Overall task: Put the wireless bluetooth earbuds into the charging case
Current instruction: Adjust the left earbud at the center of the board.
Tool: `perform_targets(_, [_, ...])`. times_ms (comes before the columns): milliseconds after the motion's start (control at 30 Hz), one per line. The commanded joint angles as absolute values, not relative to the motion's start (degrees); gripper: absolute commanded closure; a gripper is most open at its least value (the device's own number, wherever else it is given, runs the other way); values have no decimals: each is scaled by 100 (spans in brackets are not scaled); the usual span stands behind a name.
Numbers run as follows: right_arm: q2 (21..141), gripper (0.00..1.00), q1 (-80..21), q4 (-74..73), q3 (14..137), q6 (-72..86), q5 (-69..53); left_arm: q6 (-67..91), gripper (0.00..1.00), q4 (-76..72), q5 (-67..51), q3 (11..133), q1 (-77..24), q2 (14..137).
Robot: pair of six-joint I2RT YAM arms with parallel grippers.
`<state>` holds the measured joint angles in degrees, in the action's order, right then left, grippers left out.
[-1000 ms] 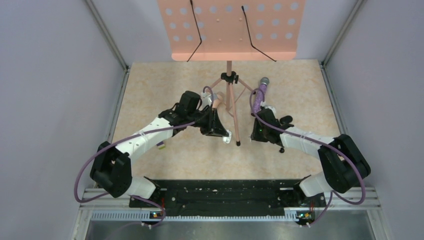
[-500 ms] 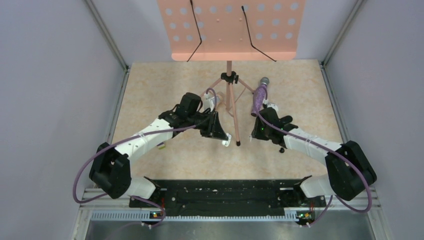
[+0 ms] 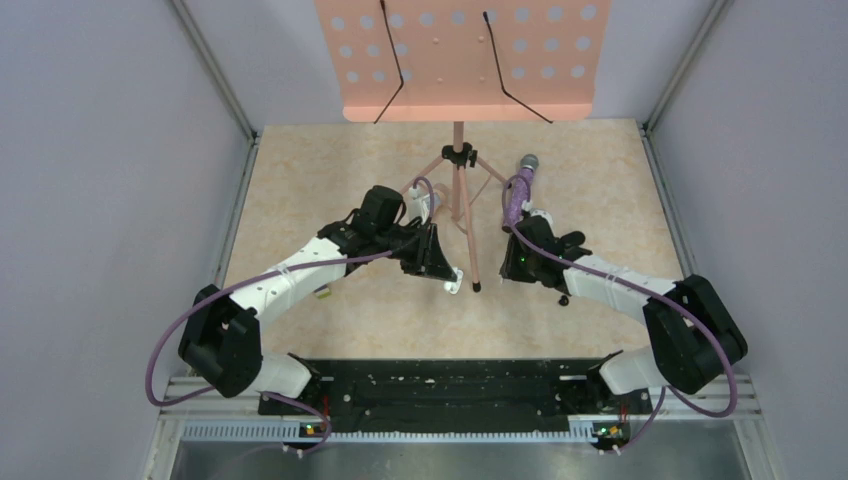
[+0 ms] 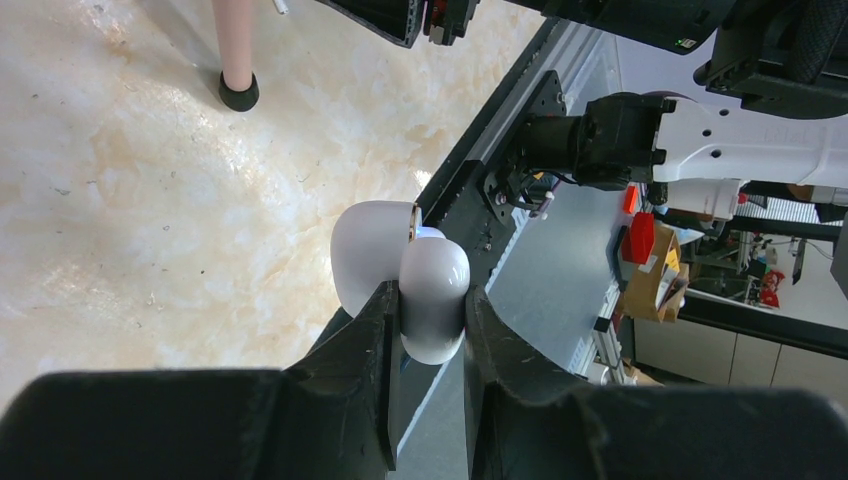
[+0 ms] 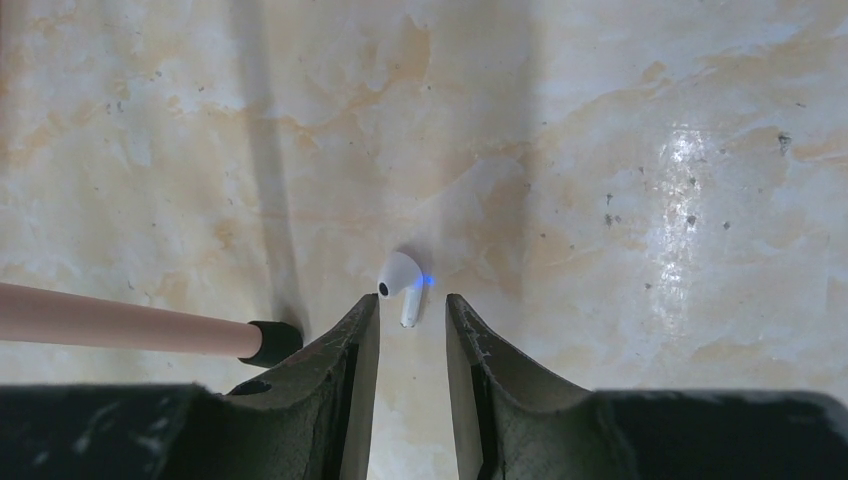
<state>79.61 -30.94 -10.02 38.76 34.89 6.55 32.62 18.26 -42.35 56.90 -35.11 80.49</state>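
Observation:
My left gripper (image 4: 430, 297) is shut on a white glossy charging case (image 4: 436, 272) with its lid (image 4: 368, 250) hinged open, held above the table near the stand's front leg; it shows in the top view (image 3: 455, 279). The case is white, not black. One white earbud (image 5: 400, 273) with a blue light lies on the table. My right gripper (image 5: 412, 302) is open, low over the table, its fingertips (image 5: 366, 312) either side of the earbud's stem without clamping it. No second earbud shows.
A pink music stand (image 3: 458, 60) stands at the back; its tripod leg ends in a black foot (image 5: 270, 342) just left of my right gripper. A glittery purple microphone (image 3: 517, 190) lies behind the right gripper. A small cube (image 3: 322, 291) sits by the left arm.
The left gripper with the case has shifted slightly. The right arm's elbow has swung out and back while its gripper stays low by the stand's foot.

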Motion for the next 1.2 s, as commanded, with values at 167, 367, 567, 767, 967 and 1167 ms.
perform_targets(167, [8239,66,-3094,-713,4231,3405,421,3182,100,1750,-4237,5853,-3580,7971])
perform_targets(367, [8413,68,-3096,-719,4237,3453,516,3182,100,1758,-4226,5845,-3606,7998])
perform_targets(567, [8205,71,-3086,-719,4104,3515,726,3173,100,1790,-4210,5854,-3630,7994])
perform_targets(767, [8101,77,-3088,-745,4027,3545,838,3173,100,1784,-4212,5862,-3648,8038])
perform_targets(967, [8120,88,-3070,-721,3977,3592,844,3173,100,1793,-4208,5855,-3665,8028])
perform_targets(1167, [8017,99,-2934,-718,3826,3609,803,3164,100,1811,-4177,5836,-3674,8009])
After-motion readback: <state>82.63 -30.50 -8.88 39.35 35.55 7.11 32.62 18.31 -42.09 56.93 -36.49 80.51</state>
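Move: The earbud being adjusted lies on the table just under the right fingertips, about 1 cm ahead of the right hand, 1 cm left and 2 cm below. Level with this hand the tripod foot stands some 6 cm left; a small black piece lies about 12 cm right and 3 cm back. From the left hand, holding the case, the earbud is roughly 8 cm ahead, 11 cm right and 16 cm below. Downward first, the right hand sinks about 1.5 cm onto the earbud, easing slightly left with its fingers still a little apart. It then eases back right by just under 1 cm and rises slightly, and the fingers shut completely with nothing between them, tips coming to rest against the earbud's near edge, where head and stem meet. ##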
